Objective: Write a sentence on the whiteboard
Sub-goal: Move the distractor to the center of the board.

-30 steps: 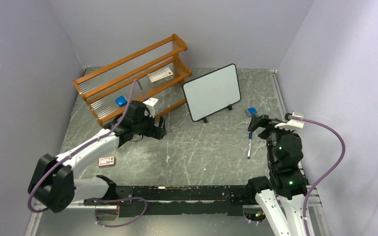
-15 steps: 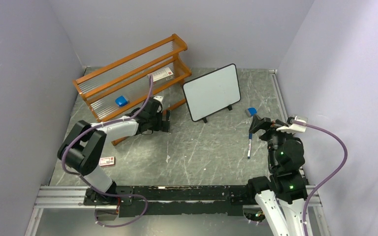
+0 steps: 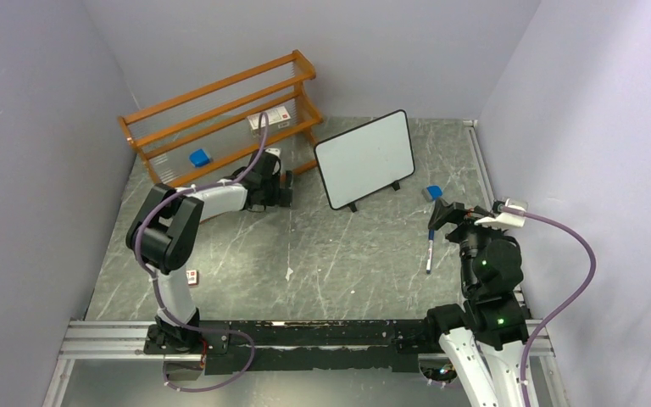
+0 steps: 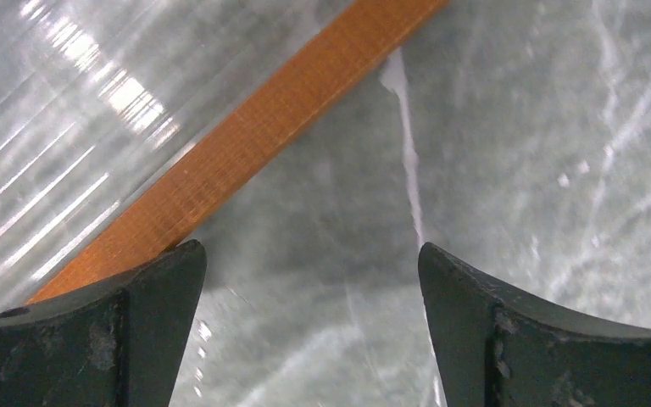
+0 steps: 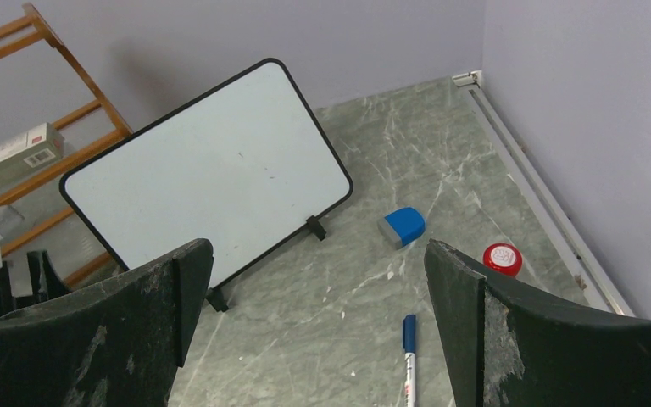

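The whiteboard (image 3: 364, 159) stands tilted on two black feet at the back middle of the table. Its white face (image 5: 212, 174) is blank, and no sentence shows on it. A blue-capped marker (image 3: 430, 250) lies on the table in front of my right gripper (image 3: 442, 212). That gripper hovers open above it, and the marker (image 5: 408, 360) lies between the fingers but low in the right wrist view. My left gripper (image 3: 286, 192) is open and empty, left of the board, at the foot of the wooden rack (image 3: 220, 119).
A blue eraser (image 5: 403, 226) and a red cap (image 5: 502, 259) lie right of the board. The rack holds a white box (image 3: 273, 119) and a blue item (image 3: 198, 157). Its orange rail (image 4: 246, 153) runs beside my left fingers. A small red-and-white box (image 3: 191, 275) lies near the left arm.
My left arm has stretched out towards the rack, and the rack has shifted back and to the left. The right gripper has barely moved.
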`<state>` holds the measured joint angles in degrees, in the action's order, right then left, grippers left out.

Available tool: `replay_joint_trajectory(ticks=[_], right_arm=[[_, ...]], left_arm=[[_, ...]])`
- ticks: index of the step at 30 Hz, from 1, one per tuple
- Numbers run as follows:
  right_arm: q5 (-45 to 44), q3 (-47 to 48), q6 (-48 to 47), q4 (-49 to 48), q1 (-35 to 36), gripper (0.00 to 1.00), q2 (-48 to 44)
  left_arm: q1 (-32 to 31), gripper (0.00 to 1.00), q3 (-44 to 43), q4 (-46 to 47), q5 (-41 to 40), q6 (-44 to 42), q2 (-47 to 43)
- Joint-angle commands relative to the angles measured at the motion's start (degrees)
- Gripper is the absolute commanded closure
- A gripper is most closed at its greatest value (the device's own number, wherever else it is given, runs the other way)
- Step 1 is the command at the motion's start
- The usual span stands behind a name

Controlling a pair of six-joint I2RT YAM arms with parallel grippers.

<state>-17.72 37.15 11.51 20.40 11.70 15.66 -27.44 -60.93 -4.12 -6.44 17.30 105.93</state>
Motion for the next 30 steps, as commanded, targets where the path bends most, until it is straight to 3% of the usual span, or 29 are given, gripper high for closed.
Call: replay_joint_trajectory(ticks=[1,8,13,21,30], right_arm=[[0.80,-0.65,-1.02,-1.52,0.31,0.00,0.63],[3.37,-1.00,-0.79,-2.15,0.32,0.00,2.00],[8.30,-0.71,-0.71,-2.94,0.28,0.00,4.74],[15.04,-0.81,1.01,-2.10,0.27,0.00,10.77],[21.67,-1.32,1.80,-6.17,0.27,0.00,17.02]], left_arm=[[3.01,0.00,-6.51,1.78,-3.20,-4.99,3.81],[5.08,0.00,-13.75,0.54,-3.07,-8.45,10.29],[6.34,0.00,-14.24,0.52,-0.99,-8.75,9.72],[6.35,0.00,-7.40,1.01,4.74,-7.44,-2.56],[6.28,0.00,-3.15,-5.50,9.72,-4.72,-17.30]])
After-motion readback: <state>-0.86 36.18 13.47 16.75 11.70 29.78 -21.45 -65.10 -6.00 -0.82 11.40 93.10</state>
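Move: The shelf's lower front rail lies against the left hand's left finger, about 4 cm left and 1 cm ahead of that hand. The white box on the shelf is some 13 cm ahead and 10 cm up, and the whiteboard's middle about 28 cm right and 2 cm ahead. From the right hand, the whiteboard is roughly 19 cm ahead and 16 cm left, the blue eraser 18 cm ahead and 6 cm right; the marker is almost straight beneath, 1 cm ahead and 1 cm right. With its left finger already on the shelf's lower rail, the left hand keeps pushing forward, about 7 cm low over the table with a slight leftward drift, then comes free, rising some 12 cm and easing back with the fingers tipping up and staying open. The empty right hand sets off gradually towards the whiteboard, about 6 cm left with some down and forward, turning roughly 15 degrees counter-clockwise and tipping down, its fingers open. ##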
